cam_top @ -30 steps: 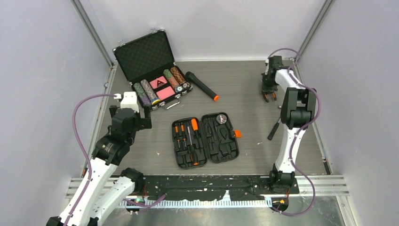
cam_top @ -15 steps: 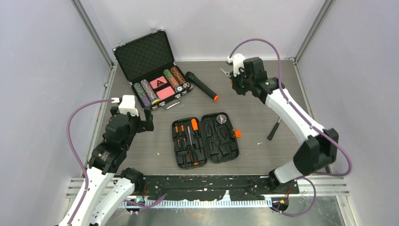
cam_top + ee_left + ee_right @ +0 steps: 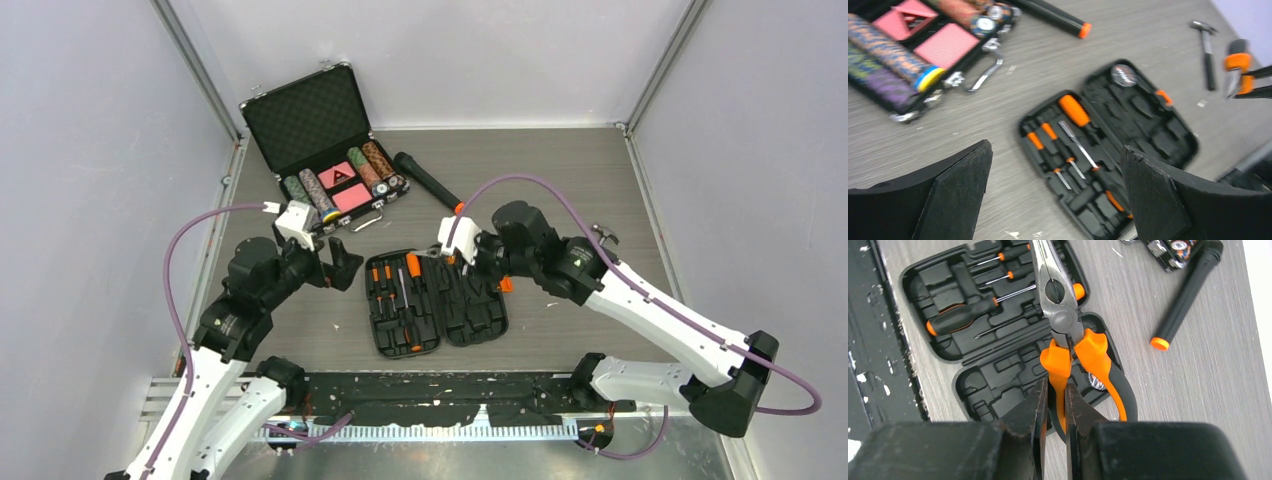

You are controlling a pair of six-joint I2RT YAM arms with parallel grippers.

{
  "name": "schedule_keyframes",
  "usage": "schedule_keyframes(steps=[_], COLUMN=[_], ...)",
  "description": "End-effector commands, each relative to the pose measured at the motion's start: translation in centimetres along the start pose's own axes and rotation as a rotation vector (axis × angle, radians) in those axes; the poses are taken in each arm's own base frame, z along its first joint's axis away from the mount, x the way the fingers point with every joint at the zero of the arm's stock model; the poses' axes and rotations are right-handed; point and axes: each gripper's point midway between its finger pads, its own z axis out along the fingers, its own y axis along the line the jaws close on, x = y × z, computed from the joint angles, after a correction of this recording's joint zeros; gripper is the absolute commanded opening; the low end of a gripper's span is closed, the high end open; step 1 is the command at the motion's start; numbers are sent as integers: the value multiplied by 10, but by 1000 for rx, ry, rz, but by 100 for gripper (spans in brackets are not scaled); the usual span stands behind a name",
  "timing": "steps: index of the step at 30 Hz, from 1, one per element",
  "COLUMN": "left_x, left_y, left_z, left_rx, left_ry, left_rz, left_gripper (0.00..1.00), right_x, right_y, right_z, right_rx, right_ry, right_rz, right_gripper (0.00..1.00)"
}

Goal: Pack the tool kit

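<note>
The tool kit [image 3: 470, 310] lies open and flat in the middle of the table, a black moulded case [image 3: 998, 375]. Orange-and-black screwdrivers [image 3: 1073, 130] fill its left half. My right gripper [image 3: 1054, 405] hangs over the case, shut on one orange handle of the pliers [image 3: 1063, 305], whose steel nose points across the screwdriver half. The pliers' other handle hangs free to the right. My left gripper [image 3: 1054, 148] is open and holds nothing, left of the case and above the table [image 3: 340, 262].
An open poker chip case [image 3: 320, 150] stands at the back left. A black microphone with an orange tip [image 3: 428, 182] lies beside it. A small hammer [image 3: 1204, 45] rests on the table right of the kit. Side walls close in the table.
My right arm has swung from the back right corner to above the open case, carrying the pliers. My left gripper has moved right, toward the case, still open.
</note>
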Motion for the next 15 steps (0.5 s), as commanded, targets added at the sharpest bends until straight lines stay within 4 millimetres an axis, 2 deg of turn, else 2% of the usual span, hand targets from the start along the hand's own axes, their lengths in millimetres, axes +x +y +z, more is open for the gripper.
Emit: schedule_keyframes(steps=[1, 5, 7, 11, 15], left_x=[-21, -15, -12, -6, 3], left_y=[-62, -93, -104, -120, -133], left_z=[-12, -19, -20, -12, 2], left_rx=[318, 482, 526, 556, 579], left_ry=[5, 105, 145, 190, 251], left_rz=[-57, -167, -200, -197, -215], left_gripper=[99, 97, 96, 96, 93], right_x=[-8, 3, 10, 14, 9], right_y=[17, 28, 26, 29, 32], right_z=[-12, -11, -11, -8, -8], right_rx=[-31, -27, -6, -7, -12], right_ry=[-20, 56, 97, 131, 124], right_rz=[-152, -251, -279, -316, -350], right_gripper=[5, 5, 5, 5, 5])
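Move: The pliers, still gripped by the right hand with their jaws pointing left, are about 19 cm to the left hand's right, level with it in reach and height. The case half full of tools lies some 9 cm right of the left hand, 1 cm ahead and 22 cm below; the open chip case is 26 cm ahead, 5 cm left. From the right hand, the empty case half is straight below by 21 cm, the filled half 14 cm left. Rightwards and some way back, the left hand swings about 10 cm over the filled half of the case towards the pliers' jaws, fingers staying wide open, turning clockwise and tipping down. Meanwhile the right hand keeps its pinch on the pliers' handles, drawing back 4 cm and sinking 3 cm while its fingers tilt downwards. ##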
